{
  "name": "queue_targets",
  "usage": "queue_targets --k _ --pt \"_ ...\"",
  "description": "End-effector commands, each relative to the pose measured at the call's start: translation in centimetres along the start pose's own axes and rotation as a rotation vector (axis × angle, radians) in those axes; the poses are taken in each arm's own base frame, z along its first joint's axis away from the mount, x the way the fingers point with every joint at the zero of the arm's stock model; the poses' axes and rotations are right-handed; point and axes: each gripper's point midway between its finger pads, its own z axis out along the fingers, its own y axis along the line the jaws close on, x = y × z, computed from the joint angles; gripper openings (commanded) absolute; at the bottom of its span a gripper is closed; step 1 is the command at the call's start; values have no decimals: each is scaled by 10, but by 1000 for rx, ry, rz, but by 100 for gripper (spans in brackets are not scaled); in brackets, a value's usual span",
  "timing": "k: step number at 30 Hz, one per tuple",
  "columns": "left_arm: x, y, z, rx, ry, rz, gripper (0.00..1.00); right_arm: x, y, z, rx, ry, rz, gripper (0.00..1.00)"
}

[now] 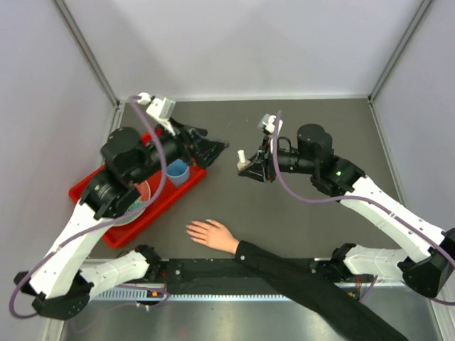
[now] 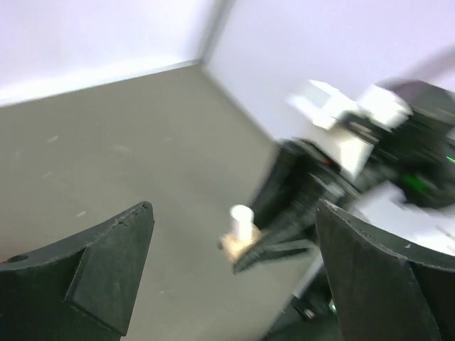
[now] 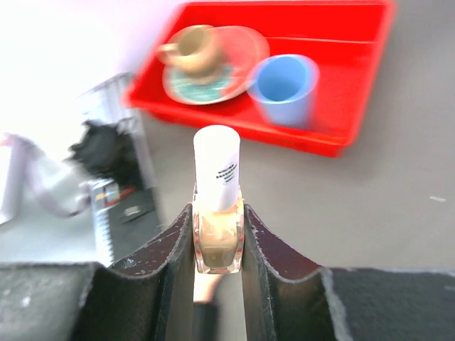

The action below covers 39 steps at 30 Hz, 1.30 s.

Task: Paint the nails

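Note:
A flesh-toned hand (image 1: 210, 234) with a black sleeve lies palm down near the front of the table, fingers spread to the left. Its nails (image 1: 190, 229) are too small to make out. My right gripper (image 1: 247, 169) (image 3: 217, 208) is shut on a small polish bottle (image 1: 242, 158) (image 3: 217, 231) of tan liquid with a white cap, held upright above the table's middle. My left gripper (image 1: 217, 147) (image 2: 234, 213) stands open a little to the left of the bottle (image 2: 240, 231), facing it, with nothing between its fingers.
A red tray (image 1: 165, 190) (image 3: 355, 135) sits at the left with a blue cup (image 1: 177, 172) (image 3: 284, 89) and a plate (image 1: 138, 195) (image 3: 234, 67) carrying a tan cup (image 3: 193, 48). Both arm bases and cables lie along the near edge.

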Motion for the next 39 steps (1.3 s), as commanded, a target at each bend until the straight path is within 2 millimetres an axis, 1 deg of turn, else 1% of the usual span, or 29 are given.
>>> queue_targets --k 1,2,3,5,7,9,10,11,12,14,18,19,23,25,28,30,31,32,33,34,36,38,39 --pt "3 -52 -22 327 18 42 94 -20 58 -26 -307 -60 -7 0" --pt "10 -67 -28 428 51 40 91 -21 67 -31 -352 -58 7 0" --pt "13 -71 -28 460 61 27 86 -25 71 -33 -376 -72 -2 0" --pt "17 -75 -25 507 72 -10 78 -30 84 -41 -436 -85 -6 0" --pt "23 -74 -20 515 94 -39 66 -32 91 -45 -478 -91 -13 0" --pt "22 -82 -22 572 91 -38 61 -34 96 -49 -497 -94 -6 0" --pt "28 -84 -20 594 114 -68 59 -35 99 -51 -517 -99 -14 0" --pt "24 -90 -22 641 95 -58 59 -35 101 -52 -526 -97 -4 0" --pt "27 -93 -24 671 110 -64 60 -36 102 -53 -532 -101 -5 0" --pt "31 -94 -23 686 127 -84 63 -35 103 -53 -537 -99 10 0" --pt "29 -107 -35 786 115 -85 65 -39 103 -51 -548 -113 3 0" --pt "31 -108 -37 797 128 -95 64 -40 103 -51 -548 -115 3 0" --pt "37 -103 -32 769 163 -104 59 -45 104 -50 -555 -121 1 0" --pt "40 -103 -30 770 178 -112 53 -46 104 -49 -560 -119 1 0" --pt "38 -103 -29 769 179 -108 45 -47 103 -47 -560 -118 4 0" --pt "35 -102 -27 748 175 -94 43 -48 103 -47 -560 -121 0 0" --pt "36 -100 -25 736 180 -92 35 -49 103 -47 -559 -121 0 0" --pt "38 -98 -23 717 197 -101 33 -49 102 -45 -555 -120 3 0" --pt "36 -98 -21 717 194 -86 31 -49 101 -45 -554 -123 -1 0" --pt "36 -98 -19 714 197 -82 25 -51 99 -44 -540 -127 1 0" --pt "40 -93 -15 684 219 -74 24 -51 96 -41 -523 -128 -3 0" --pt "43 -88 -10 642 246 -78 19 -53 91 -38 -490 -130 -16 0" --pt "43 -84 -8 623 245 -54 15 -52 82 -34 -428 -129 -3 0"
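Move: The white cap of the nail polish, held upright in the right gripper, is about 5 cm to the right of the open left fingers, 1 cm ahead and some 6 cm lower. From the right hand it sits about 3 cm above and 1 cm left, level fore and aft. Far below the left hand, the blue cup is roughly 4 cm ahead and 14 cm left; the model hand is about 15 cm back and 3 cm left. Back towards the bases and together: the left hand goes about 8 cm back and 6 cm right, dipping slightly after a small rise, swings some 40 degrees clockwise and closes its wide-open fingers around the cap. The right keeps its grip on the bottle, draws it 9 cm back and 6 cm up, and turns it about 25 degrees counter-clockwise to meet them. ##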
